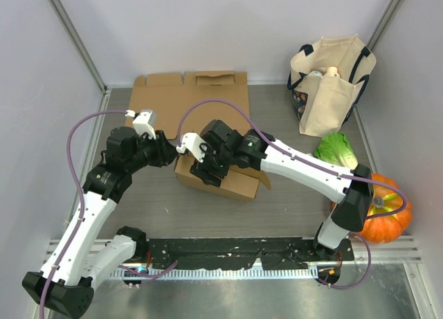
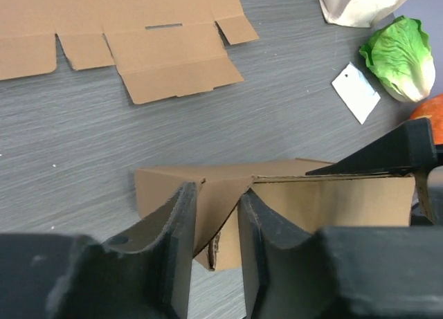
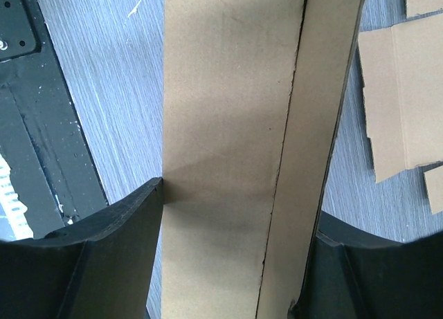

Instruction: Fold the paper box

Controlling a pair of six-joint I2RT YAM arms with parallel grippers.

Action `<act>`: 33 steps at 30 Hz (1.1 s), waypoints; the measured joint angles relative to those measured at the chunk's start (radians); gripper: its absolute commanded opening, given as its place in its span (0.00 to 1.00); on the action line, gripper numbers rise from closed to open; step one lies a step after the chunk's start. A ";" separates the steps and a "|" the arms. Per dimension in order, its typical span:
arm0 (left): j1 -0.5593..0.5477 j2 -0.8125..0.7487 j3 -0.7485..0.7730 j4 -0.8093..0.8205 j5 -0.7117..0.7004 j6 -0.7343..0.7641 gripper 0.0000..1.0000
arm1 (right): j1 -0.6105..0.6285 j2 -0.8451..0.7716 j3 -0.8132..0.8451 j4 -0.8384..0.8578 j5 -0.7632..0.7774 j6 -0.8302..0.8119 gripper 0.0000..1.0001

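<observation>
The paper box (image 1: 235,180) is a brown cardboard carton, partly folded, held up above the middle of the table. My right gripper (image 1: 208,170) spans its width from above. In the right wrist view its fingers (image 3: 124,243) press on both long sides of the box (image 3: 228,125), so it is shut on it. My left gripper (image 1: 173,155) is at the box's left end. In the left wrist view the left gripper (image 2: 217,192) straddles a slanting end flap (image 2: 221,208); its jaws are narrow with a gap still showing.
A flat, unfolded cardboard sheet (image 1: 190,101) lies at the back of the table. A canvas tote bag (image 1: 331,84) stands at the back right, with a green lettuce (image 1: 337,151) and an orange pumpkin (image 1: 384,212) below it. A white tag (image 2: 355,92) lies near the lettuce.
</observation>
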 measured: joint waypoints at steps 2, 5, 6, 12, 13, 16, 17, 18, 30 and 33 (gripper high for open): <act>0.000 0.000 0.000 0.001 0.015 -0.002 0.16 | 0.000 0.000 0.000 0.001 0.000 0.000 0.59; -0.004 0.000 0.001 0.001 0.035 -0.006 0.13 | 0.000 0.002 0.000 0.002 0.000 0.000 0.59; -0.004 0.000 0.002 0.001 0.038 -0.009 0.13 | 0.000 0.002 0.000 0.002 0.000 0.000 0.59; -0.003 -0.001 0.000 -0.001 0.042 -0.031 0.10 | 0.000 0.009 0.006 0.000 0.001 0.000 0.60; -0.003 -0.002 -0.003 -0.001 0.042 -0.036 0.10 | 0.000 0.013 0.010 -0.002 0.000 -0.002 0.60; 0.000 -0.005 -0.014 0.002 0.039 -0.055 0.08 | 0.001 0.031 0.027 -0.012 0.000 -0.004 0.61; 0.002 -0.005 -0.018 0.005 0.035 -0.061 0.07 | 0.001 0.039 0.035 -0.014 0.000 -0.005 0.62; 0.002 -0.005 -0.024 0.009 0.029 -0.064 0.07 | 0.000 0.045 0.040 -0.016 0.000 -0.006 0.63; 0.003 -0.048 -0.119 0.098 -0.038 -0.062 0.00 | -0.011 0.094 0.077 -0.013 -0.021 -0.025 0.63; 0.003 -0.051 -0.138 0.123 -0.046 -0.058 0.00 | -0.019 0.102 0.082 -0.013 -0.029 -0.026 0.64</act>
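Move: The paper box's far left corner is already between the left hand's half-open fingers, about 1 cm to the right and 1 cm below; the box's middle is some 12 cm right and 5 cm back. The flat cardboard lies about 14 cm ahead and 2 cm right of the left hand, on the table. From the right hand, straddling the box, that corner is roughly 5 cm left and 4 cm ahead. Left fingers shut on the box corner and sink some 2 cm; the right grip eases left, forward and down. ##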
